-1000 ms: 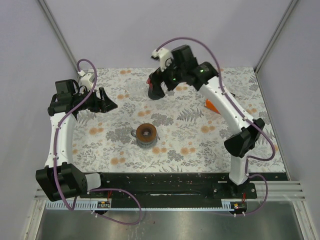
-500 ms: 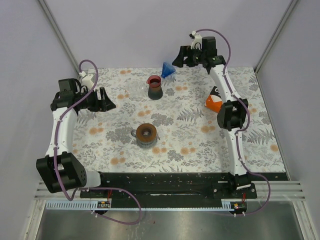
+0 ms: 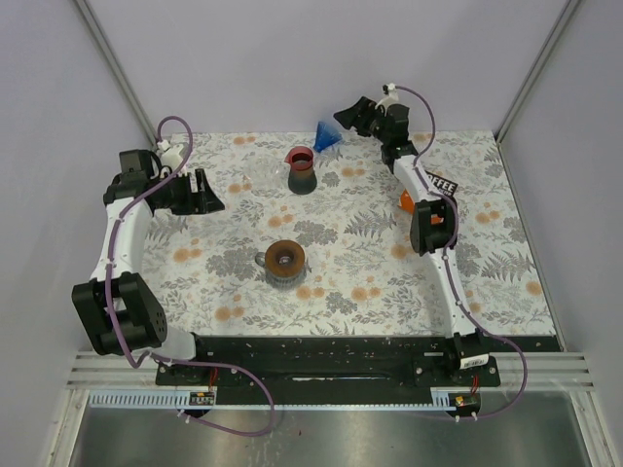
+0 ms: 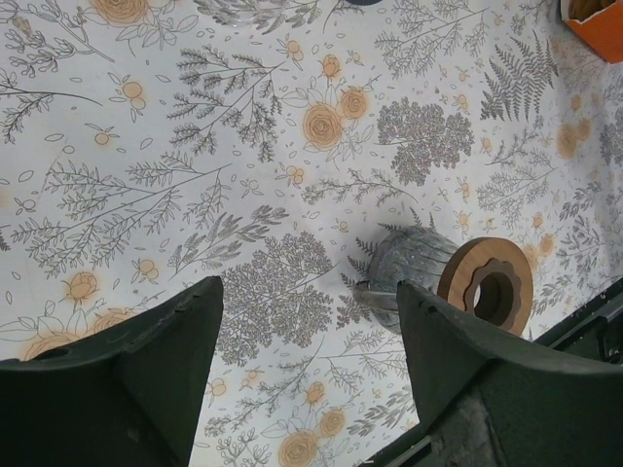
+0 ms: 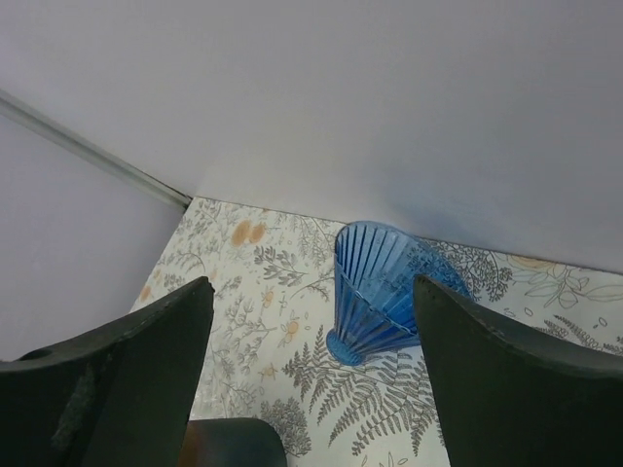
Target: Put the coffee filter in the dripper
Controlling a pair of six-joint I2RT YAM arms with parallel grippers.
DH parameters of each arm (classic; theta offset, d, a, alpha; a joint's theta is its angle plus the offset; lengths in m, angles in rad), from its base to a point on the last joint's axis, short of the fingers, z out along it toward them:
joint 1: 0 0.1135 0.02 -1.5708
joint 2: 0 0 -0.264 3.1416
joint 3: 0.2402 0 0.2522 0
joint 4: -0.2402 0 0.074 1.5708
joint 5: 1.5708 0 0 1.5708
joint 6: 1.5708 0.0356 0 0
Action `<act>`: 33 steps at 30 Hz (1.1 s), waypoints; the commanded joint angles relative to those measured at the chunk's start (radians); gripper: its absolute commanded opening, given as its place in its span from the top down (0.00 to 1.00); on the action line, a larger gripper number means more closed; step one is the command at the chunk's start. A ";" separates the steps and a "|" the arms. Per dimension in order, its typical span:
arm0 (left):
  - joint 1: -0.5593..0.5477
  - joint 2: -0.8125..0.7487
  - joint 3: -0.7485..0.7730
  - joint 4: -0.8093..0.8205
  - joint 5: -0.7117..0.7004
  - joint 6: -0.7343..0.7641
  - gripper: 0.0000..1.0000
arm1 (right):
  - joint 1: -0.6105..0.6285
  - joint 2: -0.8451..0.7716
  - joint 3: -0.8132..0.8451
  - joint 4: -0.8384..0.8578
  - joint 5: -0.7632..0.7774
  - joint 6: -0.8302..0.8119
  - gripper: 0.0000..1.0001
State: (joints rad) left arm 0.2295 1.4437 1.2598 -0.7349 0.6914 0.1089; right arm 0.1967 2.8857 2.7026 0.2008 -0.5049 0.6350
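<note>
The coffee filter (image 3: 328,135), a blue ribbed translucent cone, rests near the back wall; in the right wrist view the coffee filter (image 5: 384,292) is tilted, wide mouth up. My right gripper (image 3: 345,115) hangs just right of it, open; the cone shows between the tips of the right gripper (image 5: 311,292), untouched. The dripper (image 3: 285,260), a grey ribbed cup with a handle and a wooden ring on top, stands mid-table. My left gripper (image 3: 212,201) is open at the far left, empty. The dripper (image 4: 428,268) lies beyond the left gripper (image 4: 310,287).
A dark carafe with a red rim (image 3: 301,170) stands between the dripper and the blue cone. An orange coffee box (image 3: 417,199) lies at the right under the right arm. The back wall is close behind the right gripper.
My right arm has swung from above the carafe to the back of the table, uncovering the carafe and the blue cone. Its jaws have narrowed slightly. The left arm has hardly moved.
</note>
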 commanded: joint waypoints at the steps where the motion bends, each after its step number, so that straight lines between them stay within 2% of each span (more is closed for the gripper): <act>1: 0.010 0.027 0.055 0.038 -0.012 0.020 0.24 | 0.044 0.052 0.063 0.106 0.127 0.069 0.10; 8: 0.019 0.057 0.070 0.040 0.003 0.023 0.24 | 0.079 0.106 0.098 0.066 0.118 0.040 0.12; 12: 0.025 0.061 0.076 0.040 0.010 0.026 0.24 | 0.083 0.104 0.086 0.034 0.097 0.040 0.19; 13: 0.027 0.064 0.081 0.040 0.013 0.026 0.24 | 0.086 0.100 0.077 0.031 0.098 0.042 0.28; 14: 0.030 0.063 0.081 0.040 0.014 0.026 0.24 | 0.089 0.096 0.068 0.029 0.100 0.038 0.31; 20: 0.037 0.064 0.081 0.040 0.022 0.025 0.24 | 0.101 0.129 0.103 0.012 0.146 0.041 0.34; 22: 0.044 0.063 0.081 0.040 0.023 0.025 0.24 | 0.102 0.127 0.099 -0.012 0.172 0.061 0.51; 24: 0.047 0.064 0.084 0.040 0.023 0.021 0.24 | 0.102 0.126 0.094 -0.018 0.172 0.080 0.57; 33: 0.060 0.064 0.092 0.040 0.040 0.015 0.24 | 0.125 0.118 0.079 -0.050 0.152 0.103 0.53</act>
State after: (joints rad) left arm 0.2783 1.5085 1.3098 -0.7300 0.7029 0.1196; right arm 0.2947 3.0116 2.7506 0.1555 -0.3630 0.7284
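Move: The blue dripper lies on its side roughly 6 cm left of the right hand, a little farther out (some 3 cm) and about 9 cm lower. The red-topped pot stands about 12 cm left and 12 cm back, its middle 8 cm below; the coffee box is some 23 cm right, 17 cm back and 13 cm down. From the left hand the dripper is around 26 cm right, 33 cm ahead and 13 cm lower. The blue dripper is shoved along by the right gripper, which sinks nearly 8 cm, most of it early, while moving about 5 cm left towards it. The wrist tips down some 10 degrees and the fingers narrow to about half open, coming to straddle the near rim without clamping it. The empty left hand drifts a couple of centimetres forward and left. ##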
